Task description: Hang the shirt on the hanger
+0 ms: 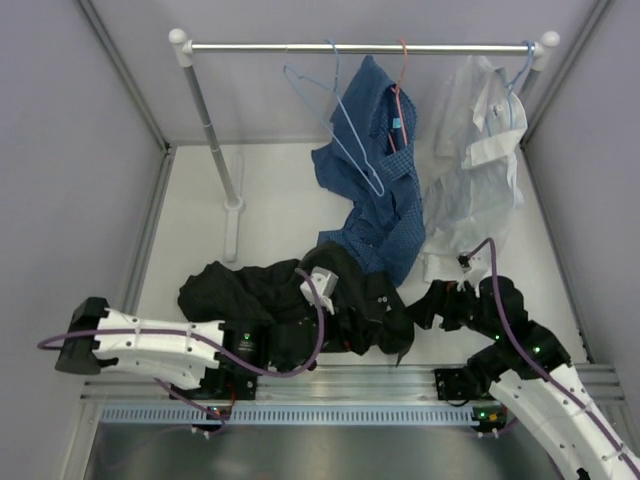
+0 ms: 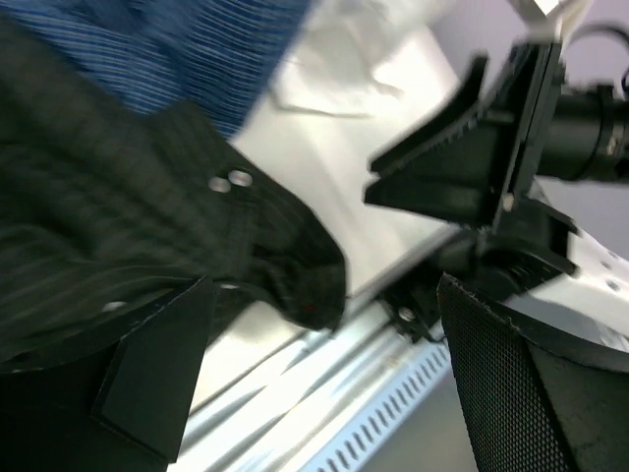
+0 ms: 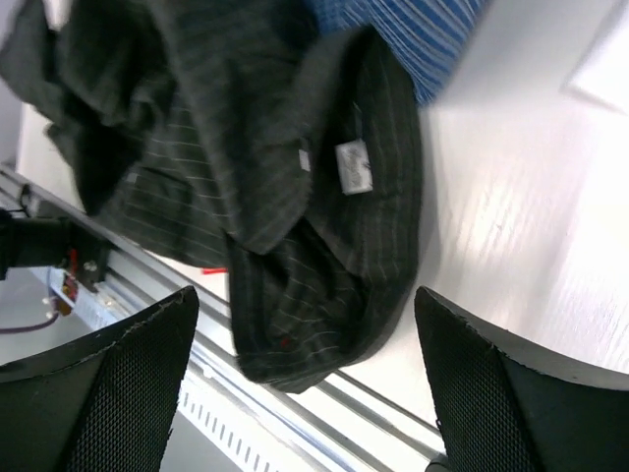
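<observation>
The black pinstriped shirt (image 1: 255, 295) lies crumpled on the table near the front edge. The right wrist view shows its collar and white neck label (image 3: 354, 167). The light-blue wire hanger (image 1: 338, 125) hangs bare from the rail at the back, far from both grippers. My left gripper (image 1: 395, 325) is open over the shirt's right end. In its wrist view (image 2: 334, 393) a shirt edge (image 2: 295, 275) hangs just ahead of the jaws. My right gripper (image 1: 432, 305) is open and empty, just right of the shirt. In its wrist view (image 3: 314, 393) it faces the collar (image 3: 295, 295).
A blue checked shirt (image 1: 375, 170) on a red hanger and a white shirt (image 1: 475, 150) hang from the rail (image 1: 360, 46), both draping onto the table. The rail's post (image 1: 212, 135) stands back left. A slotted metal rail (image 1: 330, 385) edges the front.
</observation>
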### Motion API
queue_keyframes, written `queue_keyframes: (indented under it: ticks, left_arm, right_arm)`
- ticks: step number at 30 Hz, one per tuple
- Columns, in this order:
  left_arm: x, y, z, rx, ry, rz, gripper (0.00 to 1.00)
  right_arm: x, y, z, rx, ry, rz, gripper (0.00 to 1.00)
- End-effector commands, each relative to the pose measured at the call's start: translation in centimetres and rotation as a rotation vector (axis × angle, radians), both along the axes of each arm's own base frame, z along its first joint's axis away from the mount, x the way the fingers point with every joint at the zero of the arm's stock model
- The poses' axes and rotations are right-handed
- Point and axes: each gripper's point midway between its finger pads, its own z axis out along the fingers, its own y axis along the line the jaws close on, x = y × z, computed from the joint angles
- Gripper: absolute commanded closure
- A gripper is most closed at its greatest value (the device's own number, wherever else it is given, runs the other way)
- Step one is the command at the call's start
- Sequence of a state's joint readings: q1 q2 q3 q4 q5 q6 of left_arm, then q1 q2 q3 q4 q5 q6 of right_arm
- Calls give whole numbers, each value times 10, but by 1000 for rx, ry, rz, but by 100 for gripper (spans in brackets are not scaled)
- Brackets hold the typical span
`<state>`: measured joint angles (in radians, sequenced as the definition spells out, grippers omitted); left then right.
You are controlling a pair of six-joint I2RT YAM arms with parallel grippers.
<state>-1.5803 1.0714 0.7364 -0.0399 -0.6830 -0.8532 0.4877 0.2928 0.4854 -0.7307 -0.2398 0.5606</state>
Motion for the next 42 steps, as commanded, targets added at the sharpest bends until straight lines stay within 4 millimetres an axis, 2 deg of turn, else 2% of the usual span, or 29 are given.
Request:
queue_keyframes:
  ticks: [1,2,3,4,5,9,16,18,20,21,22,23,24,25,26,28,29,30,31,32,33,35,36,37,39,40,42]
  left_arm:
    - [35,57,-10,161,-75,226,2]
    - [40,64,-3,152,-72,276,2]
    - [45,74,-9,208,-80,293,2]
    - [47,76,-9,221,-80,301,2]
    - [49,78,-9,232,-79,308,2]
    - [67,85,-17,256,-4,337,2]
    - [72,85,-25,302,-2,333,2]
    - [72,83,-26,308,-3,328,2]
    - [73,81,-25,319,-9,321,2]
    - [73,80,-24,319,-12,318,2]
    - [73,80,-22,318,-14,313,2]
    - [72,80,-17,306,-16,310,2]
    - [73,82,-14,298,-19,310,2]
    - [74,83,-7,283,-26,310,2]
    - [75,83,-5,284,-30,306,2]
    - [75,82,5,288,-57,279,2]
    - [74,78,10,284,-65,251,2]
    - [75,70,24,273,-96,224,2]
    - [76,65,30,265,-106,212,2]
    - [77,60,37,255,-116,203,2]
    - [78,43,49,234,-135,165,2]
    - [88,31,57,233,-136,163,2]
    - [91,20,75,207,-142,144,2]
    - [99,7,64,252,-135,137,2]
    - [118,-3,64,264,-123,145,2]
    - [128,-14,66,257,-104,131,2]
    - [134,-19,71,253,-108,123,2]
  right_arm:
    - [23,7,-4,72,11,-87,14]
    - [29,5,-14,61,16,-118,14]
    - [32,4,-23,56,47,-143,17]
    - [34,3,-29,53,63,-165,19]
    - [34,3,-45,48,94,-175,22]
    - [38,6,-69,55,166,-218,35]
    - [26,8,-101,-31,235,-217,37]
    - [21,13,-109,-40,251,-196,48]
    - [22,23,-109,-24,244,-166,57]
    - [21,24,-113,-40,261,-161,66]
    - [21,26,-114,-48,260,-158,69]
    - [22,30,-112,-54,254,-143,79]
    - [24,32,-109,-56,240,-141,87]
    - [30,33,-97,-60,197,-151,100]
    - [32,31,-95,-74,186,-161,100]
    - [43,27,-71,-75,99,-194,100]
    - [50,29,-41,-56,19,-185,100]
    - [50,23,-33,-89,4,-190,100]
    - [57,21,-4,-80,-57,-205,100]
    - [58,18,9,-106,-120,-174,100]
    - [58,16,20,-117,-153,-161,100]
    - [59,13,49,-121,-245,-130,100]
    - [56,12,63,-100,-289,-116,100]
    - [51,14,72,-79,-314,-82,100]
    - [43,12,95,-40,-396,-48,100]
    - [37,14,102,-31,-428,-5,100]
    - [26,12,114,-5,-482,41,100]
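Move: The black shirt's right end lies bunched on the table almost straight under the right hand, some 2 cm to its left and 13 cm below. From that hand the blue checked shirt's lower end is about 11 cm ahead and 5 cm left, the white garment's lower end roughly 9 cm ahead and 8 cm right, both near table height. From the open left hand, the black shirt's right end is about 6 cm ahead, 9 cm right and 20 cm below. The right hand sinks about 13 cm with its fingers tipping some 20 degrees farther down, shuts them on the bunched right end of the black shirt, then climbs about 22 cm, slightly forward as well, tipping its fingers back up and keeping the pinch. Meanwhile the left hand, open throughout, swings left and forward over the shirt while sinking a little, pauses as the right one grips, then rises about 10 cm and sweeps back right and farther forward. ##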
